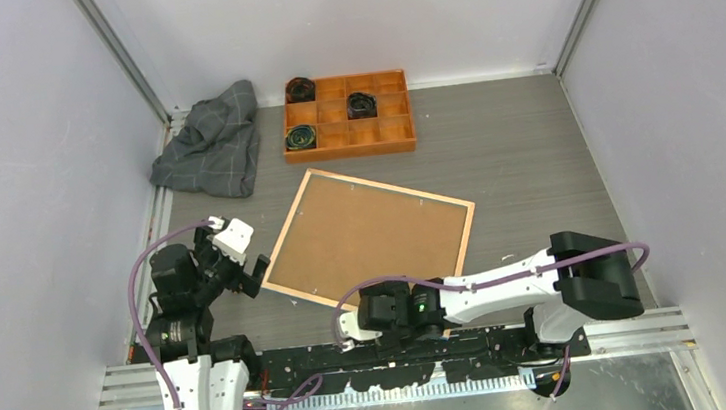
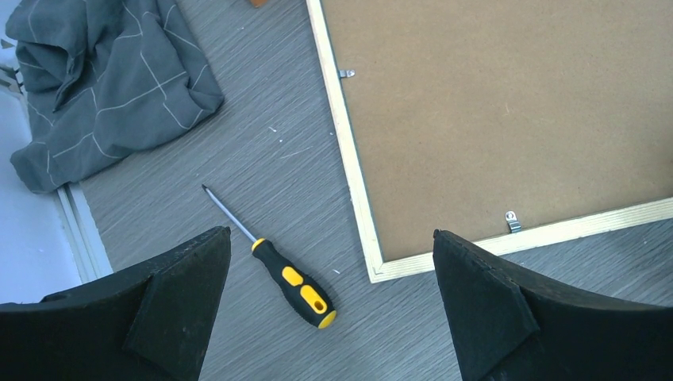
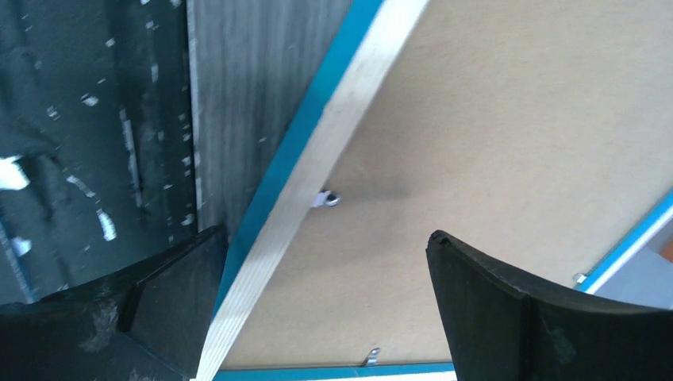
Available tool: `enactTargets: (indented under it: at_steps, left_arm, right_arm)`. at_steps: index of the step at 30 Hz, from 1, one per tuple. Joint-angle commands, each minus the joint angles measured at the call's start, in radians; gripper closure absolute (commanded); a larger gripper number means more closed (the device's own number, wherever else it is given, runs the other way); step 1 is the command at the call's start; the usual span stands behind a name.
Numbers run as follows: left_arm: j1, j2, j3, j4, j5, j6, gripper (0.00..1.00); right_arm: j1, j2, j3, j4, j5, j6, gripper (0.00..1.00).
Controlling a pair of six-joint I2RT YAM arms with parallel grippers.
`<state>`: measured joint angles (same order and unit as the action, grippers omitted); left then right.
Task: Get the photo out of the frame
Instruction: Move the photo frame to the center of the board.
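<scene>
The frame (image 1: 390, 186) lies face down in the middle of the table, its light wood rim (image 2: 353, 171) around a plain brown backing board (image 1: 367, 237). Small metal clips (image 2: 513, 221) hold the board in. The photo is hidden under that board. My left gripper (image 1: 249, 261) hangs open above the frame's near-left corner, nothing between its fingers (image 2: 331, 232). At the frame's near edge my right gripper (image 1: 343, 329) is open too. In the right wrist view (image 3: 325, 233) it straddles the wood rim (image 3: 270, 254) with its blue side, and a clip (image 3: 327, 198) shows beyond.
A black and yellow screwdriver (image 2: 292, 283) lies on the table just left of the frame's corner. A crumpled grey cloth (image 1: 213, 144) sits at the back left. An orange compartment tray (image 1: 351, 150) with dark rolls (image 1: 361, 104) stands behind the frame. Walls close in both sides.
</scene>
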<state>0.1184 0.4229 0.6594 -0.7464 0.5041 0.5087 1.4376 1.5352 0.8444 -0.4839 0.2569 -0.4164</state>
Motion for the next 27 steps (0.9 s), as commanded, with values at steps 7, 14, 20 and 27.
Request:
enactTargets:
  at_steps: [7, 14, 20, 27]
  left_arm:
    - [0.008, -0.004, -0.003, 0.001, 0.016, -0.002, 0.00]
    - [0.008, 0.009, -0.007, 0.016, 0.023, -0.004, 0.00]
    - [0.008, 0.130, 0.016, 0.118, -0.073, -0.041, 0.00]
    - [0.008, 0.425, 0.141, 0.188, -0.263, -0.117, 0.01]
  right_arm:
    - [-0.033, -0.078, -0.058, 0.092, 0.150, -0.075, 0.00]
    - [-0.159, -0.124, -0.063, 0.001, 0.103, -0.109, 0.00]
    - [-0.275, -0.182, -0.085, -0.010, 0.096, -0.130, 0.00]
    - [-0.347, -0.159, -0.103, 0.027, 0.149, -0.147, 0.00]
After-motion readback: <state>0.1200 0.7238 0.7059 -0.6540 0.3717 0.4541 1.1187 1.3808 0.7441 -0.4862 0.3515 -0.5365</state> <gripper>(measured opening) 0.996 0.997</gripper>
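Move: The photo frame lies face down, turned askew. Its middle is about 15 cm ahead of the right hand, 7 cm to its left and a couple of centimetres below. The frame's near right corner is some 5 cm back and 8 cm to the right of that hand; the orange tray stands about 46 cm ahead and 9 cm left. From the raised left hand the frame's middle is roughly 25 cm to the right, 4 cm ahead and 17 cm down. One finger of the open right hand bears on the outer side of the frame's near long edge and pushes it along the table, first forward, then forward and to the right, about 9 cm out and 8 cm across. The hand rises some 2 cm and turns nearly 15 degrees clockwise. Late on, the open, empty left hand heads forward, dipping and drifting left, by about 5 cm. ##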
